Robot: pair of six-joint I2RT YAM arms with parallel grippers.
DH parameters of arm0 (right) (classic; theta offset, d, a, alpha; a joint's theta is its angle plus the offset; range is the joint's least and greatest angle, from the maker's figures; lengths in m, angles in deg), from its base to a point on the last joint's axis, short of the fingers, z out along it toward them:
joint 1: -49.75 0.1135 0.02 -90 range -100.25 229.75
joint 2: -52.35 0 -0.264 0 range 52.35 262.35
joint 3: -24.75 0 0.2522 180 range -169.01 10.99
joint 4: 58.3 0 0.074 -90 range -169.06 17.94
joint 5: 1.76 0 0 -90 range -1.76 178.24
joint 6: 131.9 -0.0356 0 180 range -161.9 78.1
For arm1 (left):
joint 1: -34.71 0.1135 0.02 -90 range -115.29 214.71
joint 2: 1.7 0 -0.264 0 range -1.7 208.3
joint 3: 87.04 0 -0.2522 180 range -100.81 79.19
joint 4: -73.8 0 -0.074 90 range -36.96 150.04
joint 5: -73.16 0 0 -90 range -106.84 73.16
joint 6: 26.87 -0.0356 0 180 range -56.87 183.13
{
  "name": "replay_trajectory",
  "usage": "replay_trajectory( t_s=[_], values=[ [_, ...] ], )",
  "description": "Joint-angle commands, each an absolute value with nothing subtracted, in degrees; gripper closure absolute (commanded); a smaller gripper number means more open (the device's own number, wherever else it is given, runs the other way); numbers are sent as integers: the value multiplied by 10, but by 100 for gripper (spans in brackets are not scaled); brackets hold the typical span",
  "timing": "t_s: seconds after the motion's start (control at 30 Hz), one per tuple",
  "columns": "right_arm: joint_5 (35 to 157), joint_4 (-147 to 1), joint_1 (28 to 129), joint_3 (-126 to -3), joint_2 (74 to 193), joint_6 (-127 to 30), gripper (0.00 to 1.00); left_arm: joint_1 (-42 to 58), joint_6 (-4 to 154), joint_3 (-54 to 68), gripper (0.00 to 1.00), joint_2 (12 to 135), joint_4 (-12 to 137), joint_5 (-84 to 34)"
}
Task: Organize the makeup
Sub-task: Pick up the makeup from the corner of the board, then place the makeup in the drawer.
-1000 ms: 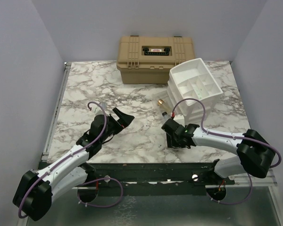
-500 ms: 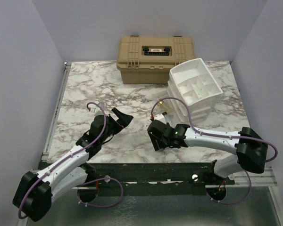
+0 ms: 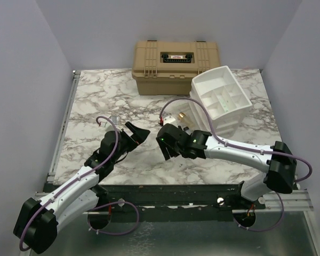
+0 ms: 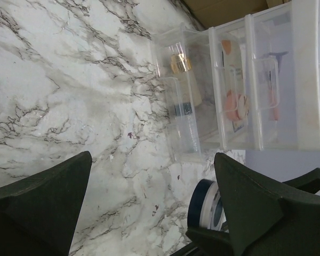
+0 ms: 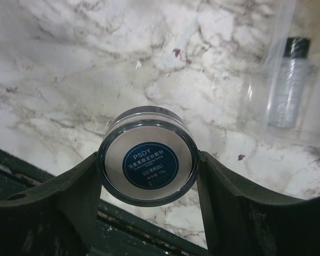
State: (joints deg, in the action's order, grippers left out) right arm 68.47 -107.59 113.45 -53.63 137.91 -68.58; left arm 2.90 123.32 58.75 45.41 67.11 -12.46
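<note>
My right gripper (image 5: 148, 161) is shut on the small round dark jar (image 5: 148, 162), which has a blue "PSDY" label, and holds it above the marble near the front edge. In the top view this gripper (image 3: 168, 145) is at the table's centre front. The jar also shows in the left wrist view (image 4: 205, 205). My left gripper (image 3: 137, 133) is open and empty just to the left, also shown in its wrist view (image 4: 152, 160). A tiny clear bottle (image 5: 288, 85) lies in a clear drawer. A gold-capped bottle (image 4: 178, 64), pink and orange discs (image 4: 234, 104) and a purple curler (image 4: 272, 69) lie in the drawers.
The white tiered organizer (image 3: 224, 80) stands at the back right, its clear drawers (image 4: 189, 133) sticking out toward the centre. The tan hard case (image 3: 175, 60) sits shut at the back. The table's dark front rail (image 5: 53, 176) is right below the jar.
My right arm has swung left, away from the organizer toward the table's centre, with the jar in its jaws. My left arm has barely moved.
</note>
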Motion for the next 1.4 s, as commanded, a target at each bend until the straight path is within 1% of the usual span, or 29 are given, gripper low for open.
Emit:
replay_trajectory(
  t_s=[0.0,0.23,0.4,0.57,0.83,1.1,1.37],
  values=[
    [589,-1136,1122,-608,1415,-647,49,34,1228,577,1,449,651,-122],
    [572,-1125,1043,-649,1448,-578,49,34,1234,587,1,425,648,-119],
    [522,-1134,1004,-673,1486,-521,49,34,1232,588,1,430,647,-119],
    [526,-1107,960,-666,1521,-487,49,35,1223,580,1,445,648,-126],
    [502,-1034,945,-662,1577,-407,49,35,1225,584,1,443,647,-125],
    [562,-987,910,-676,1613,-386,48,36,1224,581,1,443,648,-126],
    [508,-961,905,-692,1648,-368,48,37,1223,579,1,457,649,-127]
  ],
)
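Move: Ahead and to the right, the open clear drawer that the held jar is taken to has its middle about 20 cm forward, 8 cm right and 10 cm below the right hand. In it the gold-capped bottle lies some 22 cm ahead and 6 cm right, the grey bottle 14 cm ahead and 9 cm right. The white organizer stands 21 cm ahead, 22 cm right, mid-height about level with the hand. From the left hand the drawer is 13 cm ahead, 17 cm right and 12 cm below. Carrying the round powder jar, still pinched between its fingers, the right hand sweeps about 20 cm forward and 9 cm to the right to bring it over the open drawer. It first rises some 3 cm, then sinks about 7 cm as it closes in. Meanwhile the wrist rolls some 30 degrees, left side dipping, so the fingers stop slanting leftward and point more steeply down. ##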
